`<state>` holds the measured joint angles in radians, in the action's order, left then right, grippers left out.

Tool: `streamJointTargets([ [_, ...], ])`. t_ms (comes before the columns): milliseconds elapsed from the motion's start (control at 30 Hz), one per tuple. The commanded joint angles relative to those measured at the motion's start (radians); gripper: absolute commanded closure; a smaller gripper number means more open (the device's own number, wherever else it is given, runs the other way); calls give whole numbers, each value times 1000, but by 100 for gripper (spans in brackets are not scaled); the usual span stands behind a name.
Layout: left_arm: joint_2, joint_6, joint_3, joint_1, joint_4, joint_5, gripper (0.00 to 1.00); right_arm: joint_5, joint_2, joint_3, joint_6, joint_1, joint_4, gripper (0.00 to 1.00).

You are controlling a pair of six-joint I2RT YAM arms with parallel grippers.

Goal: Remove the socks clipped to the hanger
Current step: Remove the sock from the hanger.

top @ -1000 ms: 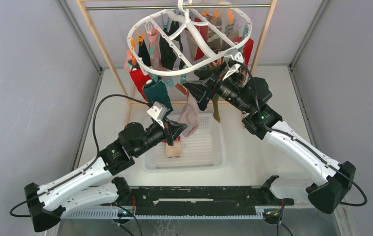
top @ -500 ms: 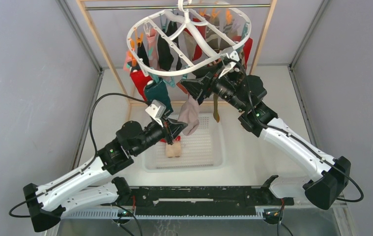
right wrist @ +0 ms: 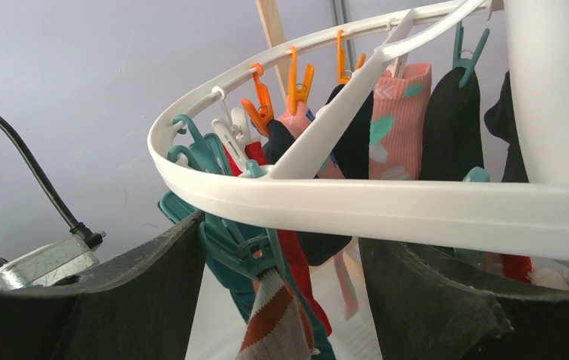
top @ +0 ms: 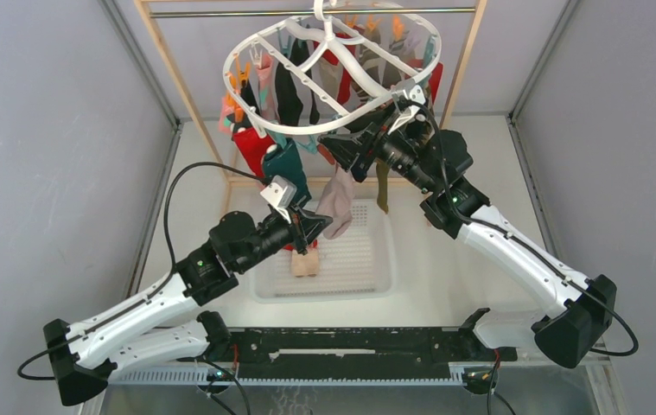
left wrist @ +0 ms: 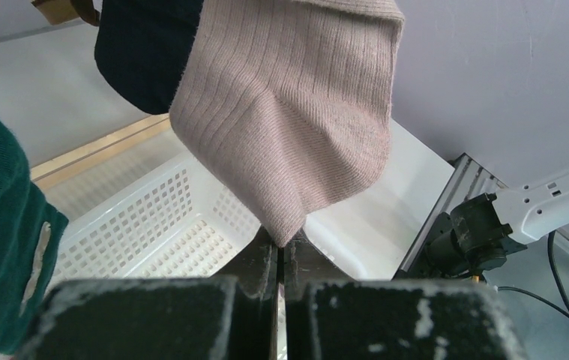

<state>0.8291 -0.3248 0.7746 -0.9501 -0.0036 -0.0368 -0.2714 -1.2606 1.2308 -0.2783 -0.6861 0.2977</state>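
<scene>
The white oval hanger (top: 333, 131) hangs from a rod with several socks (top: 288, 169) clipped to it. A beige ribbed sock (top: 338, 194) dangles from its near rim. My left gripper (top: 315, 226) is shut on that sock's lower tip (left wrist: 288, 150), with the jaws pinched together (left wrist: 277, 247). My right gripper (top: 354, 151) is open just under the rim (right wrist: 416, 214). Its fingers stand either side of a teal clip (right wrist: 240, 251) that holds a grey and orange striped sock top (right wrist: 274, 322), right gripper (right wrist: 281, 255).
A white mesh basket (top: 367, 277) sits on the table below the hanger with a pale pink sock (top: 305, 264) in it. The wooden rack frame (top: 168, 69) stands behind. A dark teal sock (left wrist: 4, 247) hangs close on the left of my left gripper.
My right gripper has stayed almost still under the near rim, and the hanger has swung slightly. The left gripper keeps its hold on the beige sock and has barely moved.
</scene>
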Motion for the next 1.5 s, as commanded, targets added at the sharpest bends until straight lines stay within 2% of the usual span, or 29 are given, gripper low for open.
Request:
streamJointTargets([
  [0,1,-9,49,8,39,21,100,-13,0,47,-11,9,58,21],
  [233,1,-11,42,8,45,20,100,-21,1,48,-16,13,65,25],
  [867,1,-20,24,8,63,21,100,-32,23,48,-10,21,34,48],
  [1133,-3,-24,17,7,67,23,100,-33,24,48,-10,22,20,66],
  [1300,-8,-26,16,8,67,23,100,-19,27,48,-7,22,-5,94],
  [1467,-8,-27,16,7,67,25,100,-11,31,48,-1,21,-17,100],
])
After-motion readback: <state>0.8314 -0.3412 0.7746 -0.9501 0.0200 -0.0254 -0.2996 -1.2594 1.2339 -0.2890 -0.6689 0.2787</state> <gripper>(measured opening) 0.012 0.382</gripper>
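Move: The teal clip holding the pink sock is almost between the right hand's open fingers, about 2 cm to its left and level. The hanger's rim runs roughly 4 cm above that hand, 1 cm ahead and 2 cm left; the teal sock hangs some 12 cm left, about level fore-and-aft and 8 cm lower. From the left hand, the clip is about 10 cm ahead, 1 cm left and 14 cm up. Staying put, the right hand closes about halfway, squeezing the teal clip; the left still pinches the pink sock's end. ##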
